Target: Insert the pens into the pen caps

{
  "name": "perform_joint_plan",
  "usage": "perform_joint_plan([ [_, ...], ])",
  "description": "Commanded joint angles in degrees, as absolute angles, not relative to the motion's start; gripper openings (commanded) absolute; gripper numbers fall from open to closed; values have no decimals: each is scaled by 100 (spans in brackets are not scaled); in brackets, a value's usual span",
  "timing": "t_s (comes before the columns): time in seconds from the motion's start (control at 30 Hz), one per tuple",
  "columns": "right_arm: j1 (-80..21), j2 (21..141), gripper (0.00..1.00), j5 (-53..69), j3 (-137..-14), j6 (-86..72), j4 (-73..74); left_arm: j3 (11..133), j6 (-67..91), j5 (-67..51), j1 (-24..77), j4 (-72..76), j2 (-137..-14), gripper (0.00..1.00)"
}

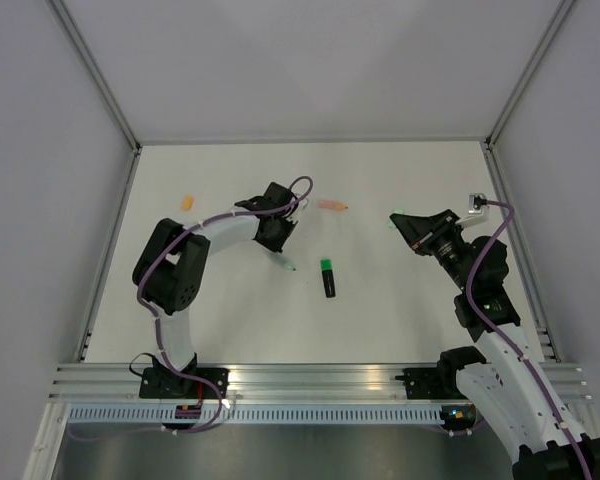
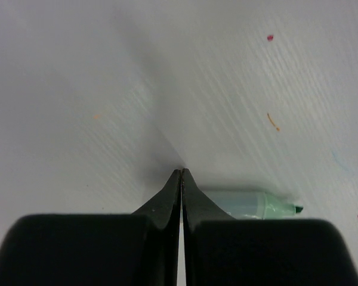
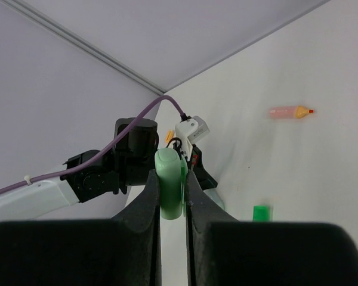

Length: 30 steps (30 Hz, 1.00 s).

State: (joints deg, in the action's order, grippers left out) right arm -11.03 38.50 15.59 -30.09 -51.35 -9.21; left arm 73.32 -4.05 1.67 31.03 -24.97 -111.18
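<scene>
The pale mint green pen [image 1: 285, 263] lies on the white table; in the left wrist view it [image 2: 250, 204] lies just right of my fingers. My left gripper [image 1: 277, 240] [image 2: 182, 173] is shut and empty, tips down at the table beside that pen. My right gripper [image 1: 396, 218] [image 3: 172, 185] is shut on the pale mint green cap [image 3: 170, 179], held above the table at the right. The salmon orange pen [image 1: 332, 205] [image 3: 289, 112] lies further back. The black pen with a bright green end [image 1: 328, 277] [image 3: 261, 213] lies mid-table. The orange cap [image 1: 188, 201] lies at the far left.
White walls with metal corner posts [image 1: 100, 85] enclose the table on three sides. An aluminium rail [image 1: 310, 378] runs along the near edge between the arm bases. A purple cable [image 1: 302, 185] loops over the left wrist.
</scene>
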Motion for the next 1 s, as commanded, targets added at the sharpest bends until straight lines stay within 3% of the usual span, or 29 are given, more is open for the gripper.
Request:
perform_joint_plan([
  [0.0,-1090,3762,0,1600,-3252,-5150,-1046,6883,-255,255,3138,-2944,-10706,3],
  [0.13,-1090,3762,0,1591,-3243,-5142,-1055,6619,-343,141,3146,-3041,-10442,8],
  [0.23,-1090,3771,0,1591,-3234,-5159,-1072,6592,-369,114,3181,-3163,-10284,18],
  [0.27,-1090,3771,0,1591,-3243,-5159,-1081,6627,-369,88,3182,-3190,-10248,29],
  [0.5,-1090,3788,0,1547,-3225,-5133,-1063,6986,-843,-764,3304,-3462,-9896,59],
  [0.77,-1090,3771,0,1538,-3243,-5115,-1037,7242,-835,-457,3612,-3920,-10283,63],
  [0.97,-1090,3727,0,1512,-3287,-5089,-958,7322,-440,-211,3665,-4043,-10591,60],
])
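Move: The left hand, its fingers shut just over the table, has the green pen close by: its middle some 4 cm back, 1 cm right and 1 cm lower, writing tip towards back-right. The black marker with the green cap lies about 9 cm back and 12 cm right; the red pen about 12 cm ahead and 12 cm right. From the waiting right hand, which holds the pale green cap, the green pen is about 5 cm ahead, 22 cm left and 27 cm below. Keeping low over the table, the left hand sweeps back about 5 cm and a little left with its nearly shut fingertips, pushing the tail end of the green pen round, and starts opening towards the end of that stroke. It then lifts some 3 cm and shifts right about as far while still easing back, fingers spreading to over half open and the wrist turning about 10 degrees clockwise and tipping steeper, and finally sinks a centimetre with the open fingers either side of the pen, not gripping it. ##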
